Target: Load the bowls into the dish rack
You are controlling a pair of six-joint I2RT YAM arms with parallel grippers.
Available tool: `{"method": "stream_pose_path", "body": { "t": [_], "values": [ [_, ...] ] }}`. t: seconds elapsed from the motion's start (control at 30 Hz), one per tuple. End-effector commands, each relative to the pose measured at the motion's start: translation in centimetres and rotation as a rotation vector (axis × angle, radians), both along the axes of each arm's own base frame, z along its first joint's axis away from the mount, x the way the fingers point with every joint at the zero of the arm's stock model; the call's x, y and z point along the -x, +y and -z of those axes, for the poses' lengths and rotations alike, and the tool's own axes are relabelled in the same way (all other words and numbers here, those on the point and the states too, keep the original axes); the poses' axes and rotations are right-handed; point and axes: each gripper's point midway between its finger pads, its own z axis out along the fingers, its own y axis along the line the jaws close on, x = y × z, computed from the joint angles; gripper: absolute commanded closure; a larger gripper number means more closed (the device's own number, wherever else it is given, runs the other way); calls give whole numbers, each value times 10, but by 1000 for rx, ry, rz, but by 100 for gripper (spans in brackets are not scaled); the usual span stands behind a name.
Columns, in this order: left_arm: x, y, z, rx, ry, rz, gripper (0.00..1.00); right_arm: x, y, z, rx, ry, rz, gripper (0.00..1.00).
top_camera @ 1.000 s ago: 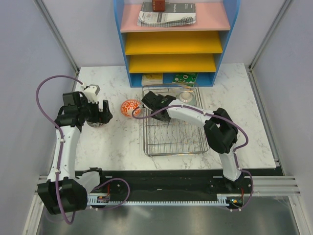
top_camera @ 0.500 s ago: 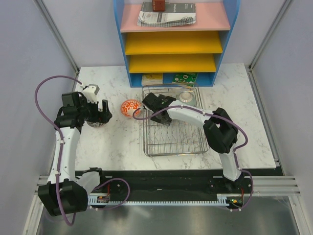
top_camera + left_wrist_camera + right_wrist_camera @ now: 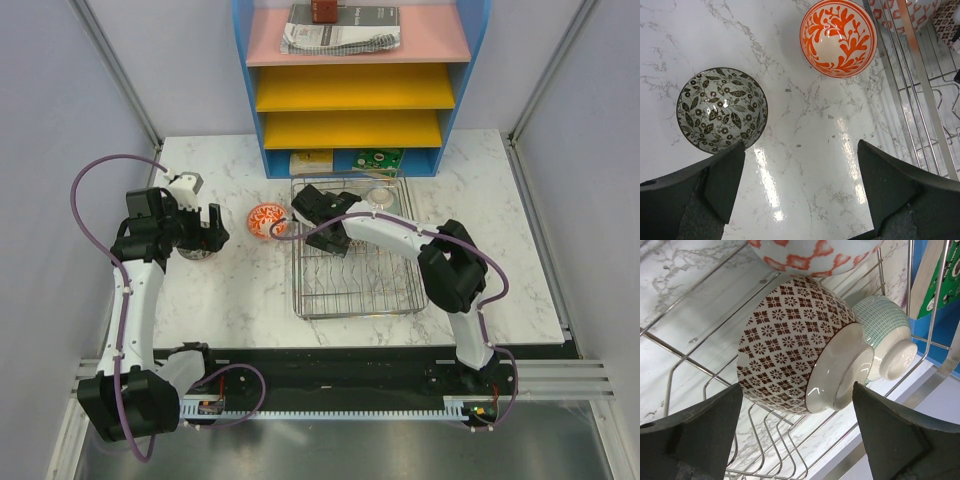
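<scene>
The grey-brown leaf-patterned bowl [image 3: 722, 110] stands upright on the marble, and the red-orange bowl [image 3: 838, 37] sits beyond it near the dish rack [image 3: 920, 95]. My left gripper [image 3: 800, 190] hovers open above the bare marble between them, holding nothing. In the rack [image 3: 700, 365], a dark brown-red patterned bowl [image 3: 790, 345] leans on its side against the wires, beside a pale green bowl [image 3: 885, 340] and a white bowl with red marks [image 3: 810, 252]. My right gripper [image 3: 797, 435] is open just behind the brown-red bowl, apart from it. From above, the right gripper [image 3: 305, 207] is at the rack's far left corner.
The blue-framed shelf unit [image 3: 350, 90] with yellow and pink trays stands right behind the rack [image 3: 355, 290]. Small boxes [image 3: 375, 160] lie under its lowest shelf. The left arm's purple cable [image 3: 100, 175] loops over the table's left side.
The right gripper's jaws have spread wider, leaving the brown-red bowl resting in the rack. The left arm has barely moved.
</scene>
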Motion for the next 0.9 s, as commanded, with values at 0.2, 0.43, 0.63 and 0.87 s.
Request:
{"method": "stream_pose_path", "body": {
  "t": [0.2,0.43,0.63,0.87],
  "values": [
    [-3,1,-18,-20,-71,26,0,14,21,-23,-154,50,6,2],
    [-5,4,-19,-31,-68,11,0,13,27,-47,-227,39,1,2],
    [-18,18,-3,-67,-30,-43,0,2,36,-106,-344,-79,-18,2],
    [-38,18,11,-52,-25,-36,0,-13,28,-162,-476,-244,8,2]
  ]
}}
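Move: The left hand is empty. The black-and-white flowered bowl lies roughly 9 cm ahead of it, 5 cm to its left and 13 cm below; the orange bowl is about 13 cm ahead and 10 cm right, just as low. The right hand's open fingers are still around the brown-patterned bowl in the rack, its middle about 2 cm ahead, straight in line and 3 cm below. From that bowl, the red-and-white bowl is 8 cm left and 5 cm farther out, the green bowl 6 cm right and 8 cm farther. The right fingers, already wide open, come clear of the brown-patterned bowl: the hand eases back and left a centimetre or so, then climbs fast out of the rack, about 11 cm up and 3 cm left in all, its left side rolling up some 20 degrees. Late on, the open left hand starts down, forward and left towards the flowered bowl, roughly 3 cm, touching nothing. ##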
